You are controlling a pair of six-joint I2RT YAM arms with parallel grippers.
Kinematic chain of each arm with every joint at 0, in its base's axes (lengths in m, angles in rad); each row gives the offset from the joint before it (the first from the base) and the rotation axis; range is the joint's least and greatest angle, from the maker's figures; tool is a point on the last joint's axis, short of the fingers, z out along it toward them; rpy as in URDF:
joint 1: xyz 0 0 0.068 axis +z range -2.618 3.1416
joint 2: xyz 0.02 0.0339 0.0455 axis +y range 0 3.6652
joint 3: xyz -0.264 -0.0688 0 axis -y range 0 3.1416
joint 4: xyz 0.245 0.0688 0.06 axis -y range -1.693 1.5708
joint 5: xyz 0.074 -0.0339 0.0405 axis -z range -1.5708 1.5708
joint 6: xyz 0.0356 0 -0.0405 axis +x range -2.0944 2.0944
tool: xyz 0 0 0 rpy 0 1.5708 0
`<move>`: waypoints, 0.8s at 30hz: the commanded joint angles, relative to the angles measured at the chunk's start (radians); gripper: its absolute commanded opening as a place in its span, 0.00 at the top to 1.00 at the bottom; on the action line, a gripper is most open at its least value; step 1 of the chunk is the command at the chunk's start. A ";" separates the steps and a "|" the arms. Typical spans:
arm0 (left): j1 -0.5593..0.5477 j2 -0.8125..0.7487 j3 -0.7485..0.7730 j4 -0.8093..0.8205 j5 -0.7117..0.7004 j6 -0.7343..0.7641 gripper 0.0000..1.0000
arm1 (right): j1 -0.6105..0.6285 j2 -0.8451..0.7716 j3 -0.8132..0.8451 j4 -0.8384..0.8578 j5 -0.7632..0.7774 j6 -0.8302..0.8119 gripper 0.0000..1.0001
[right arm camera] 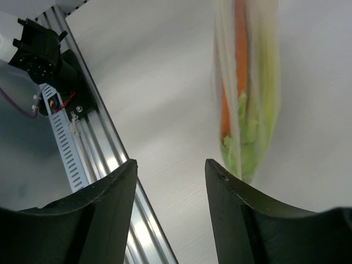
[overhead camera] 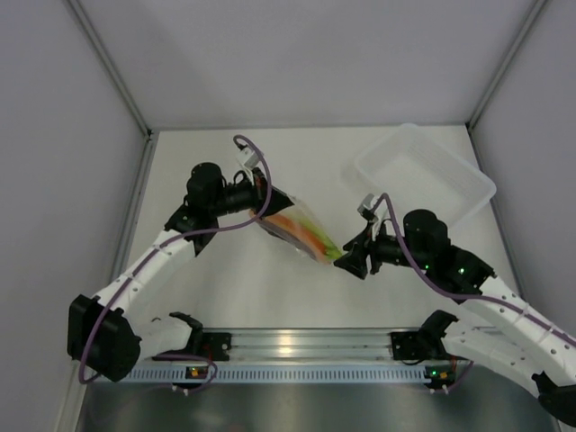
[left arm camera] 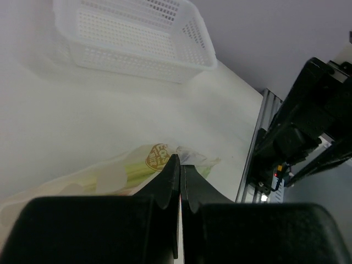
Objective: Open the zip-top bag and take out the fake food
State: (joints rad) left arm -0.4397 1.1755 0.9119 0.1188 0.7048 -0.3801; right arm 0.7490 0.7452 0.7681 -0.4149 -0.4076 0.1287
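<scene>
The zip-top bag [overhead camera: 301,229] is a clear soft pouch held above the table, slanting from upper left to lower right. Inside it lies the fake food: an orange wedge [overhead camera: 292,225] and a pale green leafy stalk [overhead camera: 328,250]. My left gripper [overhead camera: 268,200] is shut on the bag's upper left edge. In the left wrist view the gripper [left arm camera: 180,159] pinches a thin plastic edge, with the bag [left arm camera: 110,176] and stalk [left arm camera: 137,170] below. My right gripper [overhead camera: 346,261] stands open just off the bag's lower end. In the right wrist view that gripper [right arm camera: 170,162] holds nothing; the blurred bag [right arm camera: 247,82] hangs beyond its right finger.
A rigid translucent perforated tray [overhead camera: 373,180] sits at the back right of the table, also seen in the left wrist view as the tray [left arm camera: 126,66]. An aluminium rail [overhead camera: 288,346] runs along the near edge. Grey walls enclose the table on three sides.
</scene>
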 commanded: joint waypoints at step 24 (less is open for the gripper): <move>0.001 0.065 0.016 0.134 0.279 0.024 1.00 | 0.015 0.092 0.082 0.228 0.162 0.014 0.51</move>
State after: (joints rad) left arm -0.4400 1.2339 0.9115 0.1600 0.9493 -0.3565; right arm 0.7498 0.8677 0.7879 -0.2672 -0.2302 0.1417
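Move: The zip-top bag already hangs from my shut left fingers; its middle is about 8 cm ahead of my open right hand, 11 cm to its left and 6 cm lower. The lettuce end of the fake food, inside the bag, is nearest my right fingers, roughly 3 cm ahead, 3 cm left and 7 cm down. From my left hand, the bag's middle is some 4 cm back, 4 cm right and 10 cm below. I bring my right hand forward about 5 cm, level, turning it some 10 degrees clockwise, to come in beside the bag's edge with the fingers still half open. Meanwhile my left hand keeps its pinch on the bag and draws it back about 3 cm and a little to the right, turning some 15 degrees clockwise. Whether the right fingers touch the plastic can't be seen. ##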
